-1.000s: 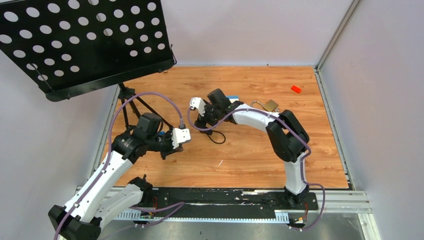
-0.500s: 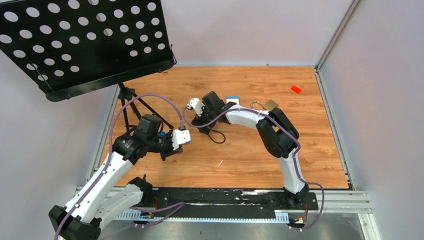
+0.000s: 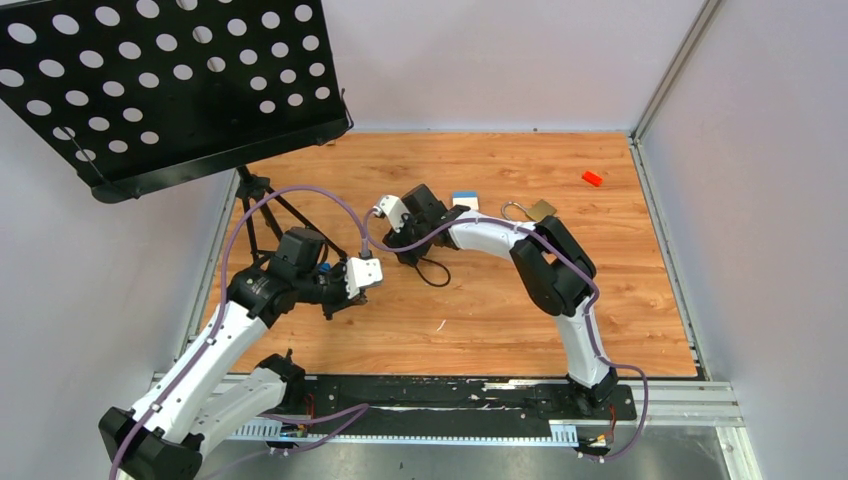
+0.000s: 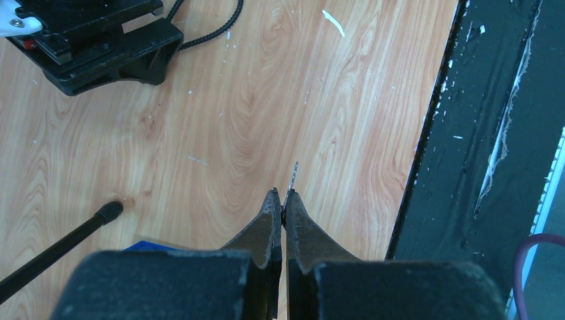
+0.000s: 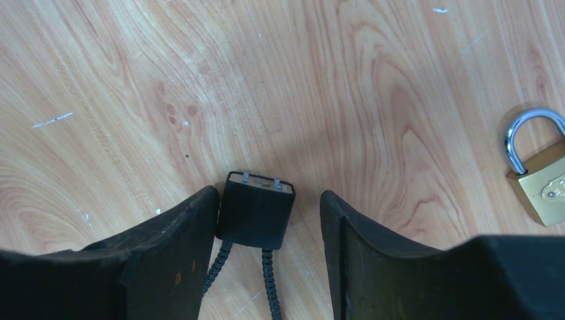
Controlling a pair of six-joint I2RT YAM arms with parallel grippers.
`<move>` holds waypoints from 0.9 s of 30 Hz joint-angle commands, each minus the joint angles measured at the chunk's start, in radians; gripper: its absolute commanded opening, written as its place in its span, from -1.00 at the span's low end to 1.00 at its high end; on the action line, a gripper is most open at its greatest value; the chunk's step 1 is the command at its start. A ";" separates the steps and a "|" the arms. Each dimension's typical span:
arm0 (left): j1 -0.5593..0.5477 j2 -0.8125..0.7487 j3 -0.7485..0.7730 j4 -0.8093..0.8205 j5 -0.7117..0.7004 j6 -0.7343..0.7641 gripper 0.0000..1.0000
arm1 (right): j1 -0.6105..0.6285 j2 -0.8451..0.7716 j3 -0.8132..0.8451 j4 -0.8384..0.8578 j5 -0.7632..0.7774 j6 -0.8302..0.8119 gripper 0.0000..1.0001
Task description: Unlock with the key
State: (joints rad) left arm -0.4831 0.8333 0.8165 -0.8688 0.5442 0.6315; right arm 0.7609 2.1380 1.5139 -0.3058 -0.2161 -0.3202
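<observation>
My left gripper [image 4: 283, 195] is shut on the key [image 4: 294, 175], a thin grey blade that sticks out past the fingertips above the wooden floor. In the top view this gripper [image 3: 334, 304] hangs left of centre. My right gripper [image 5: 270, 197] stands open around the blocky black end [image 5: 256, 210] of a black cable [image 3: 432, 273]. Its left finger touches the block and its right finger stands apart from it. A small brass padlock [image 5: 543, 180] with its shackle raised lies to the right, also visible from above as the padlock [image 3: 540, 210].
A black perforated music stand [image 3: 170, 80] on tripod legs [image 3: 262, 205] fills the back left. A blue-and-white card [image 3: 464, 199] and a red block [image 3: 592, 178] lie further back. The black rail [image 3: 450, 395] runs along the near edge.
The right gripper has shifted a little to the left and its jaws have narrowed around the black block. The left arm has stayed still.
</observation>
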 commanded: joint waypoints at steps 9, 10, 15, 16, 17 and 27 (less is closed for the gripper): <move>0.000 0.033 0.039 0.043 0.023 0.028 -1.00 | 0.004 -0.015 -0.058 -0.060 0.082 0.050 -0.24; 0.000 0.038 0.039 0.048 0.023 0.029 -1.00 | 0.003 -0.024 -0.064 -0.059 0.081 0.040 -0.34; 0.000 0.075 0.048 0.088 0.027 0.014 -1.00 | -0.013 -0.113 -0.131 -0.040 0.014 -0.049 -0.87; 0.000 0.084 0.050 0.098 0.027 0.010 -1.00 | -0.023 -0.157 -0.157 -0.027 -0.009 -0.064 -0.93; 0.000 0.093 0.054 0.107 0.030 0.002 -1.00 | -0.035 -0.195 -0.188 -0.015 -0.039 -0.082 -0.99; 0.000 0.222 0.159 0.159 0.209 -0.030 -1.00 | -0.189 -0.649 -0.379 -0.244 -0.503 -0.466 -1.00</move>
State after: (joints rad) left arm -0.4831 1.0130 0.8986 -0.7609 0.6178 0.6224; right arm 0.5858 1.6703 1.1404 -0.4267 -0.4881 -0.5705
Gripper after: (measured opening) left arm 0.011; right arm 0.393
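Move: The black cord lock sits right between the right hand's open fingers, about 1 cm below the hand point. From that hand the small padlock lies some 10 cm ahead and 4 cm right; the white-and-blue block stands about 11 cm ahead and 12 cm right. From the left hand, the cord lock is roughly 17 cm ahead, 9 cm right and 16 cm below. Right fingers pinch the black cord lock, pull it some 10 cm right, back and up; left hand edges forward-right. ##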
